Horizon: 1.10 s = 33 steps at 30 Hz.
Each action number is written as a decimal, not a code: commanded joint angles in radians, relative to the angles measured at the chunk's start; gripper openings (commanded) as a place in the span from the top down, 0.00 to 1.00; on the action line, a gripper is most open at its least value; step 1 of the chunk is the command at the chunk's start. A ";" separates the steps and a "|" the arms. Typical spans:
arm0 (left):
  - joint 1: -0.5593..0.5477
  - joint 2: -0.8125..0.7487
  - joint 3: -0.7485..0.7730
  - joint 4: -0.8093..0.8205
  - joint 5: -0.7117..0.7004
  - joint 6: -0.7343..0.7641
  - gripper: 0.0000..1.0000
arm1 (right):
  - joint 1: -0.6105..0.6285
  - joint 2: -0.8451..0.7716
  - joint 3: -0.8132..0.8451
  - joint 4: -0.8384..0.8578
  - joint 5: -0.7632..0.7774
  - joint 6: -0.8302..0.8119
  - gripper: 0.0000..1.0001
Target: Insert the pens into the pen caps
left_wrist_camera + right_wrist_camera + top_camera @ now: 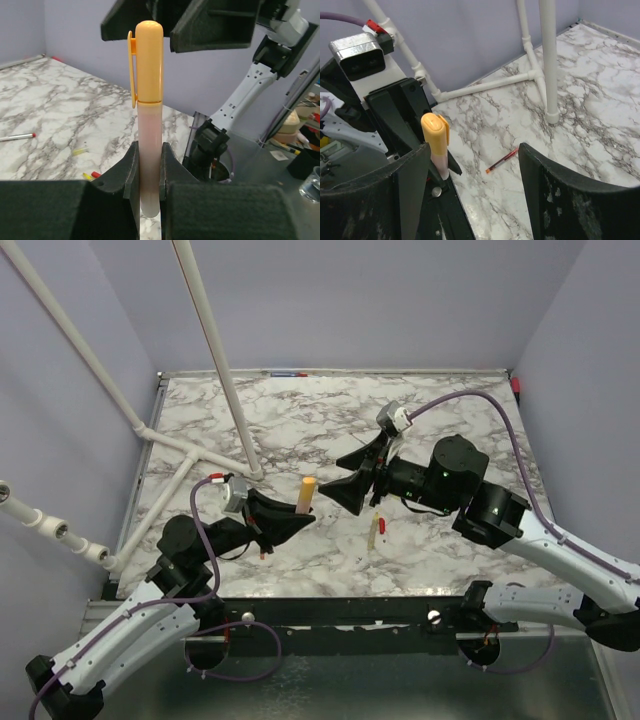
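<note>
My left gripper (149, 155) is shut on the whitish-pink barrel of a pen (150, 135) held upright, with an orange cap (149, 60) seated on its top end. From above, this capped pen (307, 494) stands out of the left gripper (303, 518) near the table's middle. Just right of it, my right gripper (336, 478) is open, its fingers (210, 25) apart just short of the cap's top without touching it. In the right wrist view the capped pen (435, 142) stands by the left finger of the right gripper (472, 155). A pale yellow pen (373, 533) and a red cap (382, 527) lie on the table.
A white pipe frame (215, 350) rises from the marble table (450, 430) at the back left, its base (551, 116) ahead of the right gripper. A red pen (501, 160) lies on the marble near the left arm. A white pen with a red tip (17, 136) lies farther off.
</note>
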 commanded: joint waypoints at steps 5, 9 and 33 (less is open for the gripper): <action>-0.001 0.028 -0.026 0.161 0.183 -0.095 1.00 | -0.071 0.017 -0.012 0.150 -0.439 0.019 0.26; -0.001 0.042 -0.029 0.181 0.205 -0.112 1.00 | -0.071 0.030 -0.036 0.256 -0.509 0.055 0.28; 0.000 0.042 -0.037 0.203 0.197 -0.128 1.00 | -0.071 0.098 -0.064 0.334 -0.550 0.053 0.66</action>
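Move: Upright in the left fingers, the orange-capped pen has its cap about 6 cm above the left hand point, and about 1 cm to that hand's left. From the open right hand the cap lies some 5 cm left, 3 cm back and 2 cm lower. On the table some 37 cm below the right hand, the yellow pen lies about 9 cm ahead and 9 cm right, the red cap 10 cm ahead and 11 cm right, and the red pen 6 cm ahead and 17 cm left. Swinging back and left by about 6 cm towards the orange cap, the right hand turns some 25 degrees counter-clockwise and rises slightly, then narrows its fingers to about half their gap, one on each side of the cap. The left hand keeps its grip on the pen body, eases back about 3 cm while turning a little clockwise, then holds still. ##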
